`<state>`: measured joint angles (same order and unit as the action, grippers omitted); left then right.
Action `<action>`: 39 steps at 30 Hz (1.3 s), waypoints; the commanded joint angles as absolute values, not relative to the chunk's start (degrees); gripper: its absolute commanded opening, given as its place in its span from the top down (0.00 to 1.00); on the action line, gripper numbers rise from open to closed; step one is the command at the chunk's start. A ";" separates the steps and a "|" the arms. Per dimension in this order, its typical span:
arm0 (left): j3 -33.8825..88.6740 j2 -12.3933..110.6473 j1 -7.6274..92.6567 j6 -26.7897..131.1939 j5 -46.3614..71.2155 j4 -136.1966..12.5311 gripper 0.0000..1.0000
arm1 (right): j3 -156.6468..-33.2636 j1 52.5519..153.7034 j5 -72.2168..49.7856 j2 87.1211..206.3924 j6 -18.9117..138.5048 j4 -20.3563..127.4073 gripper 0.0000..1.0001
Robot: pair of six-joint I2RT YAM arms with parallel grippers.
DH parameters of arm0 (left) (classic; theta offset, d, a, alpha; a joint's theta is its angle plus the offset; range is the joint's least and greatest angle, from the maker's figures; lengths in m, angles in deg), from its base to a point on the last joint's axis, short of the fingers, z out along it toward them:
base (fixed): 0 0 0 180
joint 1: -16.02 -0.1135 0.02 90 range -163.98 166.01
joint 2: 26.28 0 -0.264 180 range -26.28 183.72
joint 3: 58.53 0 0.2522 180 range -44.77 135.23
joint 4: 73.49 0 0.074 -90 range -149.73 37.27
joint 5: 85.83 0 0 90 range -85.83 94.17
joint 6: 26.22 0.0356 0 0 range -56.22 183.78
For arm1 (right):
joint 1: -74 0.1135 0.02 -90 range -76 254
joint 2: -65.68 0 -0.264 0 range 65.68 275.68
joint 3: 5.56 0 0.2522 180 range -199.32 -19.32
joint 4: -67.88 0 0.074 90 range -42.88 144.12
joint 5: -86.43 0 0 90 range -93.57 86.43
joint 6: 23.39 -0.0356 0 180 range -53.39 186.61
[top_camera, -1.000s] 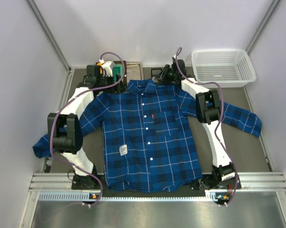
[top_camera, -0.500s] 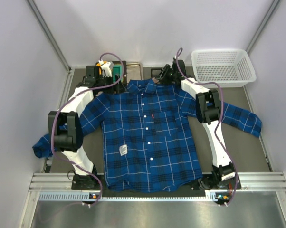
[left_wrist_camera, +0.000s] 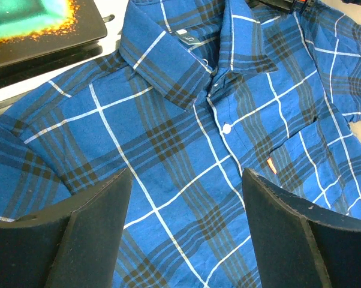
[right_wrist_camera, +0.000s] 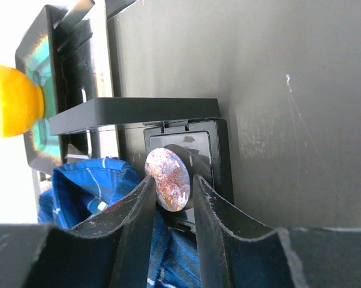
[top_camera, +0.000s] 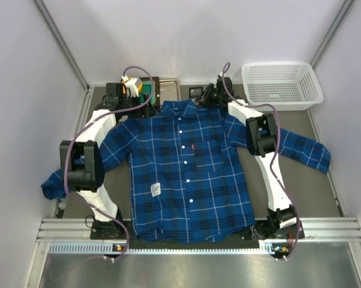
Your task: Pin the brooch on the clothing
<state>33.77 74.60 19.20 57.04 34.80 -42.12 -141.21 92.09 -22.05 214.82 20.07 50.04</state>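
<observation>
The blue plaid shirt (top_camera: 186,162) lies flat on the table, collar at the far side. My right gripper (top_camera: 205,96) is just beyond the collar's right side. In the right wrist view it (right_wrist_camera: 171,189) is shut on the brooch (right_wrist_camera: 168,179), a mottled pinkish-brown disc held on edge between the fingers (right_wrist_camera: 138,207), in front of a small open black box (right_wrist_camera: 186,141). My left gripper (top_camera: 141,105) is open and empty over the shirt (left_wrist_camera: 168,138) near the collar (left_wrist_camera: 168,60), with the red pocket mark (left_wrist_camera: 270,166) to its right.
A white mesh basket (top_camera: 281,84) stands at the back right. A dark tray (top_camera: 168,87) sits behind the collar, with a green and orange dish (left_wrist_camera: 30,18) on it. A white tag (top_camera: 156,189) lies on the shirt's lower left front.
My left wrist has shifted slightly at the back left, covering slightly less of the green dish. My right gripper has stayed by the collar with little movement.
</observation>
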 commanded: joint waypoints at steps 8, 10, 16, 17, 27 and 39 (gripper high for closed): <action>35.56 74.44 17.69 57.72 35.89 -43.38 0.21 | -136.30 90.00 -30.37 218.16 10.98 57.19 0.72; 35.73 74.71 17.60 58.07 35.81 -43.03 0.21 | -136.48 89.91 -31.17 218.60 10.01 58.60 0.73; 36.26 75.06 17.25 58.68 35.63 -41.45 0.21 | -137.01 89.65 -32.67 219.75 9.40 60.18 0.76; 36.26 75.15 17.25 58.68 35.54 -41.45 0.21 | -137.01 89.65 -32.75 219.75 9.39 60.27 0.76; 36.09 75.15 17.25 58.24 35.28 -41.36 0.20 | -138.06 89.65 -33.45 220.63 9.75 60.53 0.93; 36.09 74.88 17.25 58.86 36.07 -41.98 0.20 | -136.04 88.68 -36.18 215.10 7.19 68.53 1.00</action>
<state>33.90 75.39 17.58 57.96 34.80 -41.03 -137.36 89.20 -35.69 218.12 7.74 64.73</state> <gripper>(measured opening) 0.797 0.012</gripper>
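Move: The brooch stands tilted in its small open box, right at my right fingertips: about 1 cm ahead, 1 cm to the left and 1 cm below. The box's middle is some 2 cm ahead, 1 cm left and 2 cm below, and the shirt collar about 7 cm left, 2 cm back and 3 cm below. From my left hand the brooch is roughly 14 cm ahead, 18 cm to the right and 12 cm lower. I keep my right hand almost in place at the box and first roll it about 15 degrees, left side up, to line my fingers up with the brooch's disc; then I shut them from about a third open, pinching the thin disc near its edge. My open left hand drifts about 1.5 cm left over the shirt, then sinks slightly. ##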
